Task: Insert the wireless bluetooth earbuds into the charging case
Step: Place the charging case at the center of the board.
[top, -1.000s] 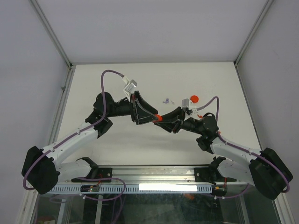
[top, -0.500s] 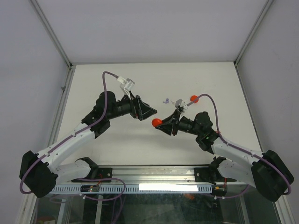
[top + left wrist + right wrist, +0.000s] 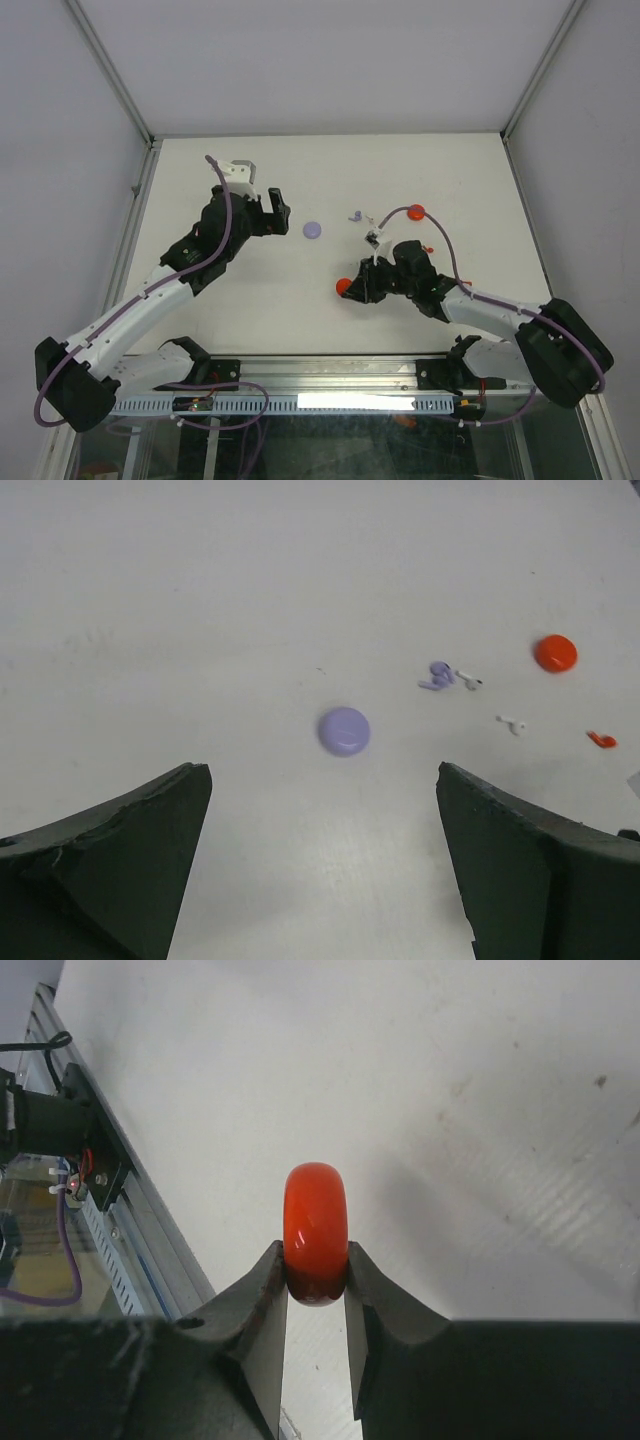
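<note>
My right gripper (image 3: pixel 350 287) is shut on a round red case (image 3: pixel 344 287), held on edge between the fingertips in the right wrist view (image 3: pixel 316 1225), low over the table's near middle. My left gripper (image 3: pixel 283 213) is open and empty, left of a round lilac case (image 3: pixel 313 229), which lies ahead of its jaws (image 3: pixel 344 730). Tiny lilac earbuds (image 3: pixel 436 675), two white earbuds (image 3: pixel 468 679) and a red earbud (image 3: pixel 601 739) lie loose on the table beyond it. In the top view the lilac earbuds (image 3: pixel 354 215) lie far of my right gripper.
A second round red case (image 3: pixel 416 212) lies flat at the back right, also in the left wrist view (image 3: pixel 555 653). A metal rail (image 3: pixel 110 1210) runs along the table's near edge, close to my right gripper. White walls enclose the table.
The left gripper has let go of the red case, opened and drawn back to the left. The right gripper has carried the red case toward the near edge. The lilac case now shows.
</note>
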You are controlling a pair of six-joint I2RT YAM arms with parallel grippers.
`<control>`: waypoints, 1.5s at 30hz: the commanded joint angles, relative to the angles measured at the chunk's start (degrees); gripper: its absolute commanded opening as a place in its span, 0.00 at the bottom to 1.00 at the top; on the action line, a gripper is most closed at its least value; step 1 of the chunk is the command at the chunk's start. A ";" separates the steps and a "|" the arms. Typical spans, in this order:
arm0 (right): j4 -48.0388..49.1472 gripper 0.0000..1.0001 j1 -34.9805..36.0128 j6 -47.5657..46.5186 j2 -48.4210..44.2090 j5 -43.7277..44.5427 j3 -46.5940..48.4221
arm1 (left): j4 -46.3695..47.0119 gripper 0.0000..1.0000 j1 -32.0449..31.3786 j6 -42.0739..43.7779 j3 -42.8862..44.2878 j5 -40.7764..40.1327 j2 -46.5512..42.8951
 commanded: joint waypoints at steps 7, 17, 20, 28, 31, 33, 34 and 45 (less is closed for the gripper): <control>-2.04 0.06 0.27 6.72 12.21 -3.18 5.45 | 3.18 0.99 2.58 6.41 -1.31 -13.78 -2.66; -10.19 0.39 0.26 5.90 14.62 4.02 6.72 | 3.22 0.99 5.89 6.42 -3.00 -12.14 -5.05; -12.78 0.46 0.27 5.30 12.74 6.77 6.91 | 3.22 0.99 6.28 6.55 -3.25 -11.86 -5.56; -24.00 0.60 0.29 -0.61 5.17 13.85 12.43 | 3.22 0.99 6.89 5.62 -3.63 -11.81 -6.22; -27.61 0.63 0.16 -3.36 2.40 18.12 15.08 | 3.22 0.99 7.21 5.24 -3.61 -11.36 -6.46; -29.19 0.67 -0.20 -4.69 0.98 21.35 16.95 | 3.22 0.99 7.39 5.06 -3.67 -11.22 -6.67; -29.90 0.68 -0.53 -5.40 0.43 22.73 17.63 | 3.19 0.99 7.58 4.98 -3.75 -11.19 -6.87; -27.39 0.83 -12.97 -7.97 2.23 35.37 23.19 | 3.62 0.99 9.17 3.98 -4.48 -9.90 -8.81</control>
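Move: The red charging case is already in the right fingers; the bare board spot it is bound for lies about 7 cm below that hand, some 1 cm back and 1 cm left. From the right hand, the white case stands about 6 cm ahead and 9 cm right, and the purple case roughly 20 cm ahead and 12 cm left, both about 7 cm below. From the left hand the spot is some 13 cm back, 17 cm right and 17 cm down. Lowering the held red case some 5–6 cm onto the board, the right hand rolls a little, then opens its fingers and lets go. It lifts clear and backs off about 10 cm forward and as far right, past the case's side, fingers swinging clockwise to point forward and steeply down. The empty left hand, still wide open, draws about 9 cm left, away from the spot. ##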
